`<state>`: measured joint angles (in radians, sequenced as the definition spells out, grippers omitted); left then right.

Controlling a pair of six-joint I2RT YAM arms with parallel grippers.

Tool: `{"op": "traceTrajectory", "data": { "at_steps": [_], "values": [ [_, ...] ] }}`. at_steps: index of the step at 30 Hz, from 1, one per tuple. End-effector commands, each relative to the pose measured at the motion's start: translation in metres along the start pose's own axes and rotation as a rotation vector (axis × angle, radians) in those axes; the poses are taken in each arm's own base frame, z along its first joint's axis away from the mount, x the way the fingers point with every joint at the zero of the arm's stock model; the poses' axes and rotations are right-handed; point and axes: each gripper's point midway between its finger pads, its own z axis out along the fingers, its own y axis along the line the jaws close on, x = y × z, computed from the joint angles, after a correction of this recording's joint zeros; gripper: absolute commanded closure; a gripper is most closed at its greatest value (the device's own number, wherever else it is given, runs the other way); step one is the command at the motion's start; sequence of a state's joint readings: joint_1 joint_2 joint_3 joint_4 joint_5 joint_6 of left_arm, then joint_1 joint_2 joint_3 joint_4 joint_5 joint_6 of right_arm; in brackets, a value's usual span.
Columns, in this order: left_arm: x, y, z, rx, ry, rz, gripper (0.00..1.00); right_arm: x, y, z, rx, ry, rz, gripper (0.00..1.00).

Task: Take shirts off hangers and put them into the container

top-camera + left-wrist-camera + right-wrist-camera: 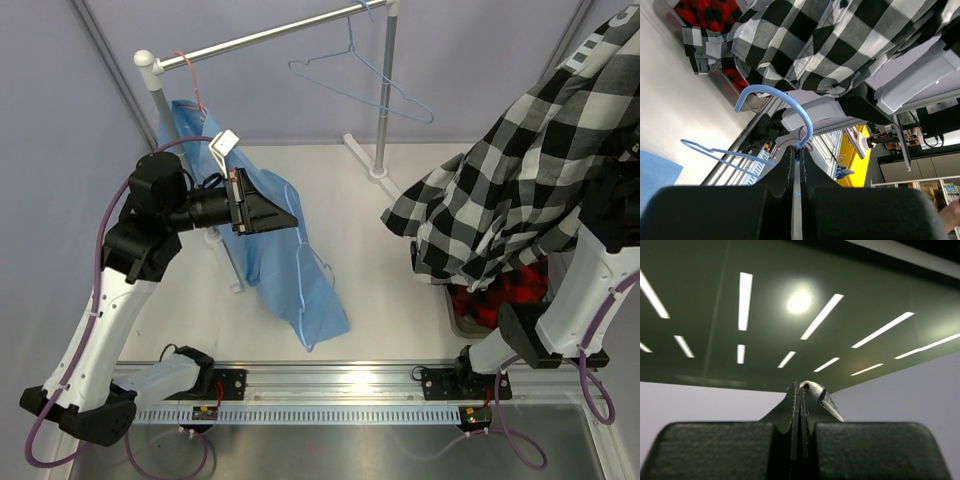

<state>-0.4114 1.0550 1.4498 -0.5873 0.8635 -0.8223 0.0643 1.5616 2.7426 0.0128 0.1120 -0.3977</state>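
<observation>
My left gripper (285,218) (798,150) is shut on a light blue hanger (785,100), pinching the wire just below its hook, with no shirt on it. The plain light blue shirt (285,260) hangs behind it from a pink hanger (190,75) on the rail. Another light blue hanger (365,75) hangs bare. The black-and-white check shirt (520,170) (830,40) is held up at the right. My right gripper (800,388) points at the ceiling, shut on a fold of the check shirt's fabric (826,401). The red-and-black plaid shirt (505,295) lies in the container (462,322).
The silver rail (270,35) crosses the back on white posts, its right upright (385,100) standing mid-table. The arms' mounting track (330,385) runs along the near edge. Grey curtain walls close the back and sides.
</observation>
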Motion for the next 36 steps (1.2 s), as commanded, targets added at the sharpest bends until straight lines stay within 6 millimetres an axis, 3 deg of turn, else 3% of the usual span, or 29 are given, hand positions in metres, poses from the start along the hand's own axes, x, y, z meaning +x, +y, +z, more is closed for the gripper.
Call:
{"op": "traceTrajectory", "data": {
  "at_steps": [1, 3, 4, 8, 11, 13, 17, 18, 20, 21, 22, 23, 24, 25, 26, 27, 28, 29, 30, 31, 32, 33, 35, 36],
  "values": [
    [-0.004, -0.021, -0.002, 0.087, -0.009, 0.026, 1.00, -0.014, -0.029, 0.007, 0.081, -0.103, -0.116, 1.00],
    [-0.005, -0.017, 0.000, 0.068, 0.001, 0.029, 1.00, -0.007, -0.034, 0.008, 0.078, -0.103, -0.081, 1.00],
    [-0.005, -0.017, 0.000, 0.061, 0.006, 0.029, 1.00, -0.001, -0.047, 0.009, 0.099, -0.092, -0.113, 1.00],
    [-0.010, -0.015, 0.002, 0.043, 0.008, 0.031, 1.00, 0.002, -0.060, 0.011, 0.100, -0.107, -0.064, 1.00],
    [-0.012, -0.011, 0.005, 0.035, 0.007, 0.026, 1.00, -0.006, -0.062, 0.011, 0.087, -0.129, -0.042, 1.00],
    [-0.015, -0.008, 0.008, 0.034, 0.002, 0.023, 1.00, 0.001, -0.064, 0.010, 0.085, -0.108, -0.033, 1.00],
    [-0.018, -0.005, 0.015, 0.054, -0.003, -0.008, 1.00, 0.038, -0.061, 0.009, 0.043, -0.005, 0.007, 1.00],
    [-0.021, -0.005, 0.016, 0.061, -0.012, 0.000, 1.00, 0.056, -0.063, 0.007, 0.049, 0.037, 0.019, 1.00],
    [-0.021, -0.005, 0.017, 0.062, -0.013, -0.004, 1.00, 0.064, -0.064, 0.002, 0.058, 0.078, 0.027, 1.00],
    [-0.021, -0.006, 0.017, 0.065, -0.012, 0.000, 1.00, 0.093, -0.069, -0.004, 0.072, 0.143, 0.046, 1.00],
    [-0.022, -0.008, 0.016, 0.066, -0.015, 0.004, 1.00, 0.087, -0.066, -0.008, 0.071, 0.144, 0.054, 1.00],
    [-0.022, -0.010, 0.015, 0.068, -0.015, 0.008, 1.00, 0.094, -0.065, -0.012, 0.066, 0.166, 0.066, 1.00],
    [-0.023, -0.011, 0.014, 0.069, -0.018, 0.010, 1.00, 0.125, -0.068, -0.023, 0.080, 0.237, 0.097, 1.00],
    [-0.024, -0.014, 0.014, 0.074, -0.020, 0.017, 1.00, 0.115, -0.064, -0.029, 0.077, 0.234, 0.117, 1.00],
    [-0.025, -0.015, 0.013, 0.076, -0.024, 0.020, 1.00, 0.118, -0.062, -0.036, 0.080, 0.249, 0.139, 1.00],
    [-0.026, -0.016, 0.013, 0.078, -0.023, 0.020, 1.00, 0.153, -0.064, -0.053, 0.098, 0.327, 0.193, 1.00],
    [-0.028, -0.020, 0.013, 0.083, -0.030, 0.028, 1.00, 0.156, -0.058, -0.068, 0.095, 0.352, 0.236, 1.00],
    [-0.029, -0.020, 0.013, 0.084, -0.030, 0.029, 1.00, 0.140, -0.054, -0.068, 0.081, 0.333, 0.236, 1.00],
    [-0.031, -0.024, 0.013, 0.094, -0.039, 0.033, 1.00, 0.166, -0.055, -0.087, 0.108, 0.404, 0.284, 1.00],
    [-0.032, -0.026, 0.012, 0.101, -0.044, 0.036, 1.00, 0.155, -0.050, -0.096, 0.109, 0.405, 0.303, 1.00],
    [-0.033, -0.029, 0.011, 0.110, -0.045, 0.038, 1.00, 0.161, -0.046, -0.107, 0.102, 0.441, 0.330, 1.00],
    [-0.035, -0.033, 0.010, 0.123, -0.054, 0.042, 1.00, 0.184, -0.045, -0.127, 0.121, 0.511, 0.368, 1.00],
    [-0.036, -0.039, 0.008, 0.136, -0.064, 0.048, 1.00, 0.183, -0.027, -0.151, 0.076, 0.575, 0.435, 1.00],
    [-0.037, -0.042, 0.007, 0.145, -0.069, 0.058, 1.00, 0.205, -0.022, -0.175, 0.091, 0.650, 0.501, 1.00]
  ]
}}
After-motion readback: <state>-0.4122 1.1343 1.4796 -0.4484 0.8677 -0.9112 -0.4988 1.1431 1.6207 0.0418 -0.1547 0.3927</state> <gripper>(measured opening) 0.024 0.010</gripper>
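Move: The middle of the container lies about 18 cm ahead of my right hand, which holds the black-and-white checked shirt by its top, some 11 cm to the hand's right and about 80 cm below. The red checked shirt in it is about 10 cm ahead and 10 cm right; the rack's right foot stands roughly 45 cm ahead and 22 cm left, also at table level. From my left hand, which holds an emptied blue hanger, the container is about 18 cm ahead, 52 cm right and 40 cm below. Keeping its pinch on the checked shirt, my right hand first swings level to the right, then reaches forward about 13 cm and sinks ever faster, some 23 cm, over the container, the upward-pointing fingers tilting forward and to the right. My left hand keeps the blue hanger and eases forward a couple of centimetres. ##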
